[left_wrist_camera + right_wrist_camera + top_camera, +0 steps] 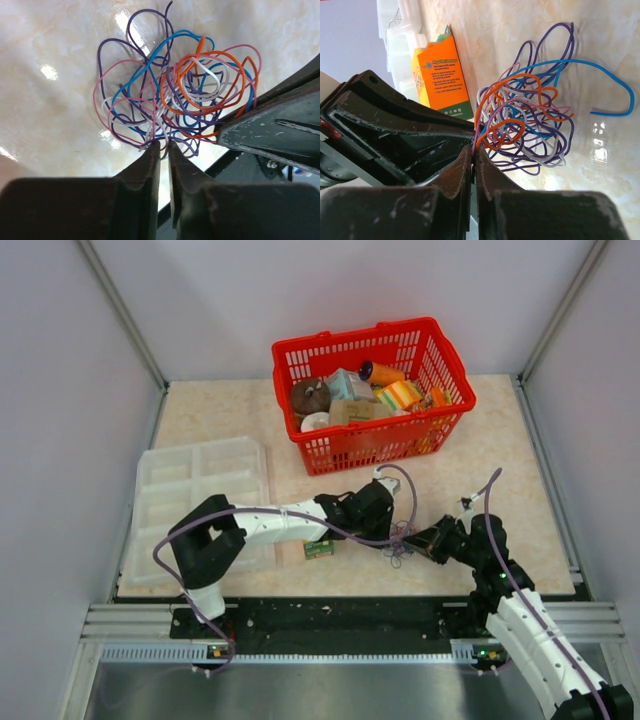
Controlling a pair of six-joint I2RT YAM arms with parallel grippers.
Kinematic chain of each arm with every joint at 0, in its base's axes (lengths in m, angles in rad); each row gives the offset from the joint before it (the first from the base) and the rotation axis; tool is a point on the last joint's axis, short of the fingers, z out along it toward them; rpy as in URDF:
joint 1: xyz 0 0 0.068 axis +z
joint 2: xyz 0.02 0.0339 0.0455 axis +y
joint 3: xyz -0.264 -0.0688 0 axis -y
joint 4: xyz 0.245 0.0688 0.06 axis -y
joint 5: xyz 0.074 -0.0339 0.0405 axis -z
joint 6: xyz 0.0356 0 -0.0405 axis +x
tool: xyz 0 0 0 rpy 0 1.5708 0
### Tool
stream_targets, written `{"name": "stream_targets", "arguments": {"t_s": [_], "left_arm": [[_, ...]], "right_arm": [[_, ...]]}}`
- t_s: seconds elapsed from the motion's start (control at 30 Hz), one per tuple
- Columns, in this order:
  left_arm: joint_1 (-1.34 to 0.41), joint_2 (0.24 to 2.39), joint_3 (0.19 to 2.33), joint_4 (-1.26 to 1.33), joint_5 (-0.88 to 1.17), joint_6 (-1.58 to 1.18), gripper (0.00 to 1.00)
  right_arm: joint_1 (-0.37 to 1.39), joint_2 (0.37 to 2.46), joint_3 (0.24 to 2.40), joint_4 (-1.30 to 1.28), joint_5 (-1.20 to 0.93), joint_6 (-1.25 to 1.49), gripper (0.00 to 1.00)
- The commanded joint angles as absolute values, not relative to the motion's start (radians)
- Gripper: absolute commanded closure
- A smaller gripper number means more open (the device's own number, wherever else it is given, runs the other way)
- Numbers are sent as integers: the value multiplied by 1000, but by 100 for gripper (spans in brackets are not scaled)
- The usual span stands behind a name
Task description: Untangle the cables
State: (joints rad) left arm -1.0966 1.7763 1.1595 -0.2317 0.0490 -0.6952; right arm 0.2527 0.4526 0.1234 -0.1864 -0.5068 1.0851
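Observation:
The cables (400, 548) are one small tangle of thin blue, orange, purple, pink and white wires (175, 90) on the beige tabletop between the two grippers. My left gripper (163, 146) reaches the tangle from the left (386, 530). Its jaws stand a narrow gap apart, with a white and a purple strand running between the tips. My right gripper (474, 149) comes in from the right (422, 543) and is shut on pink and orange strands at the edge of the tangle (530, 120). A loose blue end curls away from the bunch.
A small orange and green box (442, 75) lies just left of the tangle (318, 550). A clear compartment tray (200, 500) sits at the left. A red basket (440, 425) full of items stands behind. The table's front edge is close below the grippers.

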Motion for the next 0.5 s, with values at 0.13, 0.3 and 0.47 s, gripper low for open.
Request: {"name": "stream_targets", "arguments": {"t_s": [0.13, 0.3, 0.47], "left_arm": [[-1100, 1705, 1224, -321, -28, -631, 100], [-1098, 1349, 1092, -304, -63, -525, 100], [-1098, 995, 1066, -307, -149, -393, 100]], "right_arm": [[259, 446, 166, -224, -415, 1040, 100], [259, 479, 247, -414, -93, 971, 100], [229, 528, 276, -449, 106, 966, 100]]}}
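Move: The pale strand the left hand is closing on lies at its fingertips; the cable tangle it belongs to centres about 3 cm to the right, 1 cm ahead and 3 cm below. From the right hand, whose shut fingers already grip orange and purple strands, the tangle's middle is roughly 3 cm left, 1 cm ahead and 4 cm down. The yellow-orange box lies some 17 cm left of the left hand and 3 cm ahead; the red basket's middle is about 30 cm ahead and 4 cm left. Closing first on the pale strand, the left hand then pulls it sharply up about 14 cm and some 6 cm left, away from the tangle, its fingertips tilting up and the wrist turning some 20 degrees. The right hand keeps its pinch and draws the other way, 5 to 6 cm right with a little forward and down, turning clockwise. ##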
